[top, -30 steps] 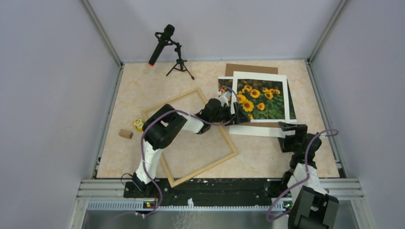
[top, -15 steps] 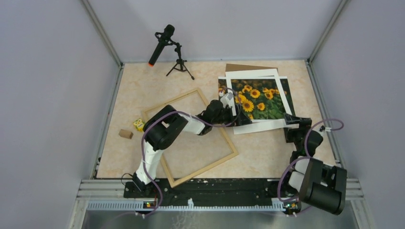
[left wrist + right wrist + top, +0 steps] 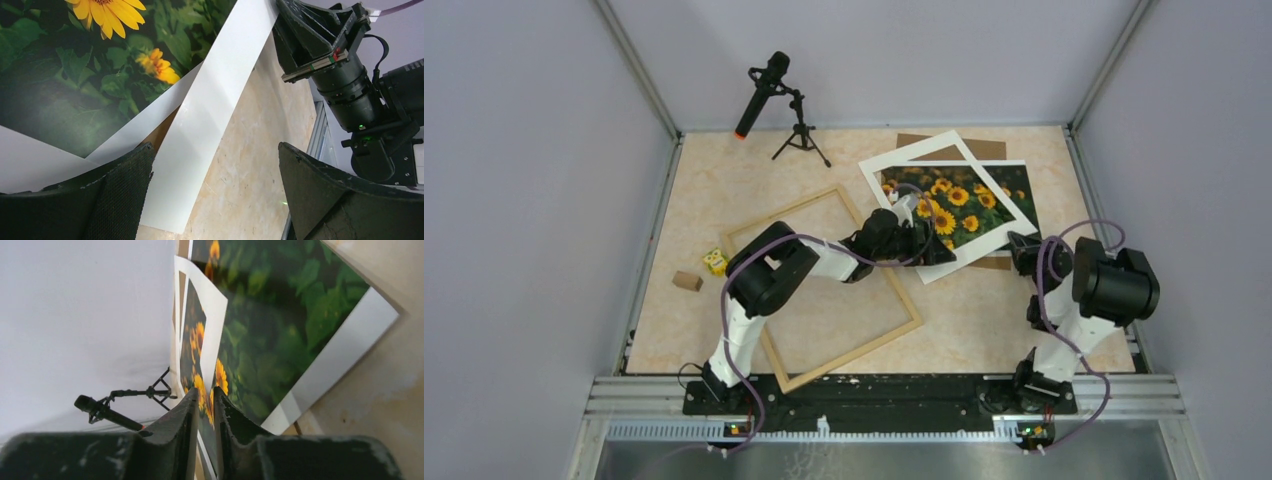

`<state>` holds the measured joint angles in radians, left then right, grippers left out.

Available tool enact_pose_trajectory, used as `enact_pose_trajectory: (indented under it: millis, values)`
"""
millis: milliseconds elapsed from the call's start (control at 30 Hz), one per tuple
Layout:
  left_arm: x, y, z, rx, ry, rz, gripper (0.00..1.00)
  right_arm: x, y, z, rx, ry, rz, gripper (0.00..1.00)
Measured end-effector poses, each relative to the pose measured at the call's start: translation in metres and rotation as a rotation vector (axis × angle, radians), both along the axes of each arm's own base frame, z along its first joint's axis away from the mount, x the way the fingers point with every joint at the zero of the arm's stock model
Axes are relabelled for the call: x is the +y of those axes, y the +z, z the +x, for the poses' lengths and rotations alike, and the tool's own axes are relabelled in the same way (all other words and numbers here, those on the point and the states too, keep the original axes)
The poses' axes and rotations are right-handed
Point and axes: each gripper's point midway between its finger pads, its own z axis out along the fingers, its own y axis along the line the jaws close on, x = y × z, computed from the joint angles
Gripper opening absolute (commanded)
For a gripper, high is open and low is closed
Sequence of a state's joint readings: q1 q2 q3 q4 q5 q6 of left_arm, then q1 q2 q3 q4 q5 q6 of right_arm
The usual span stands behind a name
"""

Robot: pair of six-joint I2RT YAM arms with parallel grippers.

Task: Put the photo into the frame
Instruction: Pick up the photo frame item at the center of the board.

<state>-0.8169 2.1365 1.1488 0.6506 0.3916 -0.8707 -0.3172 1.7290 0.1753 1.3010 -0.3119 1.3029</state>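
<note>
The photo (image 3: 964, 205) of sunflowers lies flat at the table's back right, over a brown backing board (image 3: 989, 148). A white mat (image 3: 909, 152) sits skewed on top of it, its right corner raised. My right gripper (image 3: 1021, 248) pinches that corner. In the right wrist view its jaws (image 3: 204, 392) stand nearly together with the thin mat (image 3: 212, 305) edge-on between them and the photo (image 3: 290, 330) behind. My left gripper (image 3: 929, 245) is open at the photo's near-left edge. A strip of the mat (image 3: 220, 90) runs between its fingers (image 3: 215, 150). The light wooden frame (image 3: 854, 352) lies left of centre, empty.
A microphone on a small tripod (image 3: 769, 90) stands at the back left. A small wooden block (image 3: 687, 281) and a yellow cube (image 3: 714, 261) lie left of the frame. Grey walls close in the table on three sides.
My right arm swung in and its jaws closed from wide open onto the mat's right corner. The mat turned out of square over the photo. The left arm stayed put.
</note>
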Motion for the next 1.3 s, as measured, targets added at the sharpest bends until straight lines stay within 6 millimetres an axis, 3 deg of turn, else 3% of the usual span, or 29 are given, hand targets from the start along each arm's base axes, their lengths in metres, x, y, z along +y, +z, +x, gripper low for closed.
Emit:
enact_pose_trajectory:
  millis: [100,367,500,633,767,933,1067,1167,1300]
  values:
    - [-0.003,0.000,-0.001,-0.011,-0.002,0.011,0.98,0.002,-0.003,0.010,-0.022,0.020,0.010,0.00]
    - [-0.001,0.000,-0.009,-0.022,-0.060,0.083,0.98,0.014,0.007,0.025,-0.050,0.156,-0.080,0.00]
    - [0.014,0.018,-0.025,0.014,-0.081,0.146,0.98,0.009,0.045,0.038,-0.065,0.211,-0.277,0.00]
    - [0.038,0.055,-0.036,0.013,-0.057,0.173,0.98,0.000,0.100,0.044,-0.120,0.221,-0.484,0.00]
    - [0.065,0.071,-0.033,0.027,0.022,0.211,0.98,-0.001,0.119,0.034,-0.126,0.242,-0.597,0.00]
    - [0.108,0.047,-0.006,0.111,0.190,0.310,0.98,-0.005,0.115,0.016,-0.068,0.264,-0.643,0.00]
    - [0.132,0.029,0.017,0.170,0.294,0.349,0.98,-0.013,0.131,0.005,-0.087,0.234,-0.681,0.00]
    - [0.141,0.011,0.029,0.211,0.340,0.378,0.98,-0.012,0.142,0.001,-0.115,0.228,-0.704,0.00]
    - [0.139,-0.010,0.036,0.247,0.350,0.409,0.98,-0.010,0.140,-0.001,-0.119,0.242,-0.705,0.00]
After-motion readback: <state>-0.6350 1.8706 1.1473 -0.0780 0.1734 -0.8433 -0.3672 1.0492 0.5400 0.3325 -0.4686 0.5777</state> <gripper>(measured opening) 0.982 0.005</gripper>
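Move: Right at the right hand's fingertips, about 2 cm ahead and 1 cm left, is the near-right strip of the white mat, whose middle lies some 16 cm left and 9 cm ahead. The sunflower photo's middle, under it, is about 13 cm left and 8 cm ahead. From the left hand the mat's middle is about 12 cm ahead and level sideways, roughly 2 cm down; the wooden frame's middle is some 29 cm left and 7 cm back. Pinching the mat's near-right strip a little short of its right corner, the right hand edges about 2 cm forward as it shuts, then lifts the strip some 14 cm, rolling about 40 degrees so its left side drops. The left hand, fingers staying open, leaves the near corner: it arcs some 14 cm left, up and over, then forward and down beside the wooden frame's right rail, towards the mat's left corner. ##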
